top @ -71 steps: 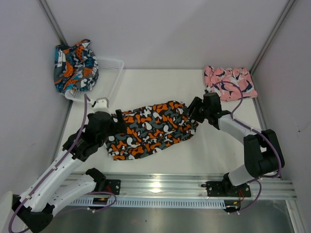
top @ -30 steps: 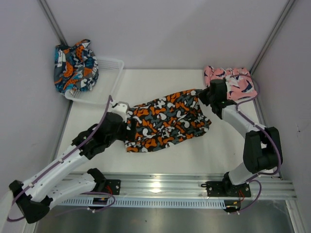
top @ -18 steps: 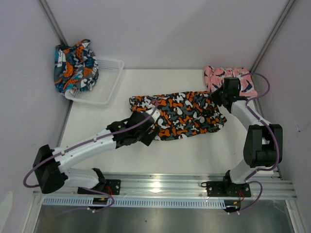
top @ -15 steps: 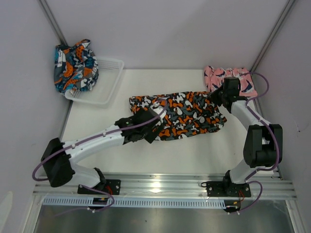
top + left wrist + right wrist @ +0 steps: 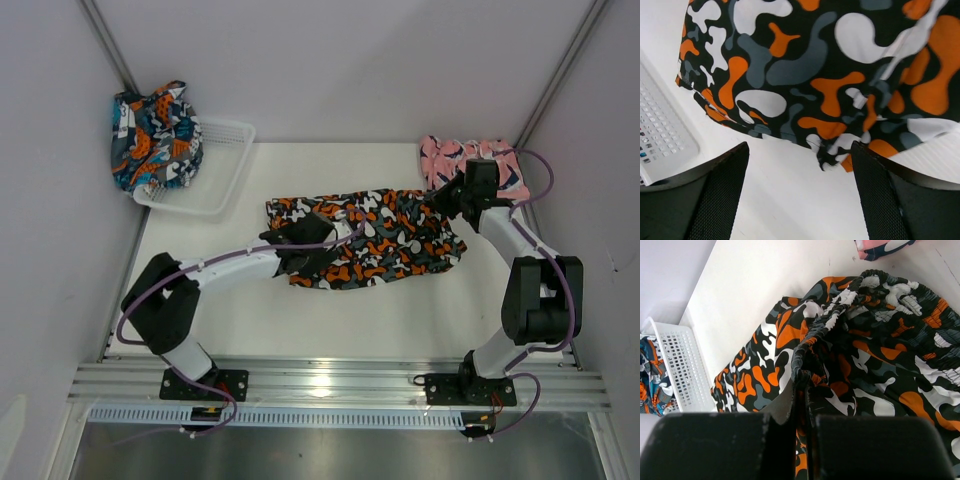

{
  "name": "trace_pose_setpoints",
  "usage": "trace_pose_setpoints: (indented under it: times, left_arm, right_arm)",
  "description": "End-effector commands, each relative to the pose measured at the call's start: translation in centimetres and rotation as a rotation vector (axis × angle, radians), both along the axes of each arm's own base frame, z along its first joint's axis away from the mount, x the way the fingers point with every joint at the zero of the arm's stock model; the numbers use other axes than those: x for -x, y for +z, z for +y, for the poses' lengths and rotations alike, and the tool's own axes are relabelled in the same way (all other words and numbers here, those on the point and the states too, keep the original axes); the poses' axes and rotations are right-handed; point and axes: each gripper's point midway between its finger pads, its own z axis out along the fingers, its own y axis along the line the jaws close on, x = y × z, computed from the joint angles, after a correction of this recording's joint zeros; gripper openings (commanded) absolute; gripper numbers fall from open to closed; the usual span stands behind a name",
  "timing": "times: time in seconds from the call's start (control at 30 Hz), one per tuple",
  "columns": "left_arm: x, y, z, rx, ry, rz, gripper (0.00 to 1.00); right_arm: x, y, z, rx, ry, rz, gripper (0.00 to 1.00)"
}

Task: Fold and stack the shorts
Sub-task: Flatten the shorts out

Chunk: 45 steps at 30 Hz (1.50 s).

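The black shorts with orange-white blotches point(image 5: 385, 232) lie spread across the middle of the table. My right gripper point(image 5: 452, 203) is shut on their bunched waistband point(image 5: 812, 347) at the right end, just in front of the pink shorts point(image 5: 478, 166). My left gripper point(image 5: 300, 255) hovers over the shorts' front left part, open. In the left wrist view its fingers point(image 5: 722, 192) straddle bare table, and the hem point(image 5: 832, 159) lies just ahead of the left gripper point(image 5: 799, 150). The teal-navy shorts point(image 5: 153, 135) sit heaped on the basket's left end.
The white mesh basket point(image 5: 222, 172) stands at the back left corner, and it also shows in the wrist views point(image 5: 662, 142) point(image 5: 682, 365). Grey walls close in the table on the left, back and right. The metal rail point(image 5: 330, 380) runs along the front.
The right arm carried the black shorts to the right, up to the pink pair. The left gripper moved right along the front hem. The right grip has closed on the waistband.
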Motion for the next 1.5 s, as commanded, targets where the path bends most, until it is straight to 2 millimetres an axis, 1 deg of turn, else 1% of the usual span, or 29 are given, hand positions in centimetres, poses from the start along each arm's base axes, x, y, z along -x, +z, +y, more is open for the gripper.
trace_pose_setpoints:
  times: [0.0, 0.07, 0.17, 0.2, 0.3, 0.37, 0.4, 0.47, 0.57, 0.6, 0.63, 0.67, 0.77, 0.83, 0.87, 0.93, 0.97, 1.0, 1.07, 1.13, 1.17, 1.2, 1.23, 1.3, 1.4, 1.43, 1.47]
  left_arm:
    - [-1.8, -0.4, 0.1, 0.019, -0.036, -0.002, 0.81]
    - [-1.1, -1.2, -0.5, 0.053, -0.069, 0.057, 0.80]
    - [-0.2, -2.0, -0.5, 0.048, -0.111, 0.096, 0.83]
    - [0.1, -1.9, -0.6, 0.059, -0.120, 0.102, 0.86]
    - [0.9, -1.0, -0.7, 0.099, -0.157, 0.094, 0.89]
    - [1.6, -1.2, -0.2, 0.094, -0.181, 0.092, 0.89]
    - [1.5, -0.4, -0.1, 0.094, -0.198, 0.062, 0.89]
    - [1.6, -0.7, 0.4, 0.085, -0.201, 0.042, 0.89]
    - [1.3, -1.8, 1.3, 0.028, -0.171, 0.050, 0.87]
    - [0.9, -2.4, 1.4, 0.006, -0.154, 0.064, 0.82]
    - [1.0, -3.1, 1.9, -0.019, -0.143, 0.090, 0.80]
    - [1.0, -3.5, 1.9, -0.019, -0.134, 0.105, 0.77]
    - [0.4, -4.4, 2.2, -0.031, -0.106, 0.125, 0.76]
    - [-0.4, -4.7, 3.1, -0.055, -0.072, 0.119, 0.74]
    - [-0.6, -4.9, 3.3, -0.052, -0.060, 0.126, 0.70]
    - [-0.9, -5.1, 3.2, -0.046, -0.050, 0.140, 0.68]
    - [-1.2, -5.1, 3.3, -0.052, -0.042, 0.139, 0.61]
    - [-1.4, -5.2, 3.7, -0.064, -0.029, 0.139, 0.56]
    - [-2.2, -4.7, 3.8, -0.064, -0.005, 0.125, 0.47]
    - [-2.4, -4.0, 3.7, -0.042, -0.005, 0.117, 0.46]
    - [-2.4, -3.4, 3.6, -0.029, -0.008, 0.101, 0.42]
    - [-2.2, -3.2, 3.7, -0.026, -0.011, 0.100, 0.37]
    - [-2.3, -3.0, 3.8, -0.024, -0.008, 0.089, 0.23]
    - [-2.5, -2.5, 4.0, -0.024, 0.001, 0.069, 0.01]
    - [-2.7, -2.1, 3.7, -0.007, 0.015, 0.073, 0.00]
    - [-2.5, -2.0, 3.9, -0.015, 0.024, 0.081, 0.00]
    - [-2.8, -1.3, 3.8, 0.005, 0.057, 0.068, 0.00]
  right_arm:
    - [-0.2, 0.8, 0.2, -0.012, 0.036, -0.042, 0.00]
    - [-0.2, 0.8, 0.2, -0.014, 0.037, -0.042, 0.00]
    - [-0.1, 0.7, 0.1, -0.013, 0.035, -0.041, 0.00]
    - [-0.1, 0.7, 0.1, -0.013, 0.036, -0.042, 0.00]
    - [-0.1, 0.5, -0.1, -0.015, 0.034, -0.038, 0.00]
    - [0.0, 0.5, -0.1, -0.017, 0.033, -0.037, 0.00]
    - [-0.1, 0.5, -0.1, -0.017, 0.033, -0.039, 0.00]
    - [-0.1, 0.4, -0.1, -0.020, 0.031, -0.038, 0.00]
    - [-0.1, 0.4, -0.1, -0.024, 0.030, -0.039, 0.00]
    - [-0.1, 0.3, -0.1, -0.025, 0.031, -0.037, 0.00]
    - [0.0, 0.4, -0.1, -0.024, 0.032, -0.039, 0.00]
    - [0.0, 0.4, -0.1, -0.024, 0.032, -0.039, 0.00]
    - [0.1, 0.4, -0.2, -0.021, 0.032, -0.040, 0.00]
    - [0.1, 0.4, -0.2, -0.023, 0.033, -0.040, 0.00]
    - [0.1, 0.4, -0.2, -0.023, 0.033, -0.042, 0.00]
    - [0.2, 0.5, -0.2, -0.025, 0.031, -0.042, 0.00]
    - [0.2, 0.5, -0.1, -0.027, 0.032, -0.045, 0.00]
    - [0.2, 0.6, -0.1, -0.028, 0.033, -0.047, 0.00]
    - [0.2, 0.6, -0.1, -0.027, 0.032, -0.047, 0.00]
    - [0.2, 0.6, -0.2, -0.027, 0.031, -0.047, 0.00]
    - [0.2, 0.5, -0.2, -0.025, 0.031, -0.045, 0.00]
    - [0.2, 0.6, -0.1, -0.027, 0.032, -0.047, 0.00]
    - [0.2, 0.5, -0.1, -0.026, 0.033, -0.047, 0.00]
    - [0.2, 0.6, -0.1, -0.026, 0.033, -0.049, 0.00]
    - [0.2, 0.5, -0.1, -0.026, 0.033, -0.045, 0.00]
    - [0.2, 0.5, -0.1, -0.024, 0.034, -0.045, 0.00]
    - [0.3, 0.6, -0.1, -0.025, 0.036, -0.039, 0.00]
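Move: The near-left corner of the shorts' leg hem lies about 4 cm to the left hand's left, some 1 cm ahead and 6 cm below its open fingers. The shorts' far-left corner is roughly 18 cm ahead and 10 cm left; the white basket stands about 28 cm ahead and 24 cm left. The right hand holds the waistband end; that near-left hem corner lies some 28 cm left, 12 cm back and 12 cm below it. Down and to the left, about 5 cm each, the left hand works open-fingered to the near-left hem corner: it draws back some 3 cm as it sinks, tips down about 10 degrees, then slides forward again low over the table, shuts fully and pinches the edge, rising a centimetre or so. The right hand stays put, keeping its pinch on the waistband. ##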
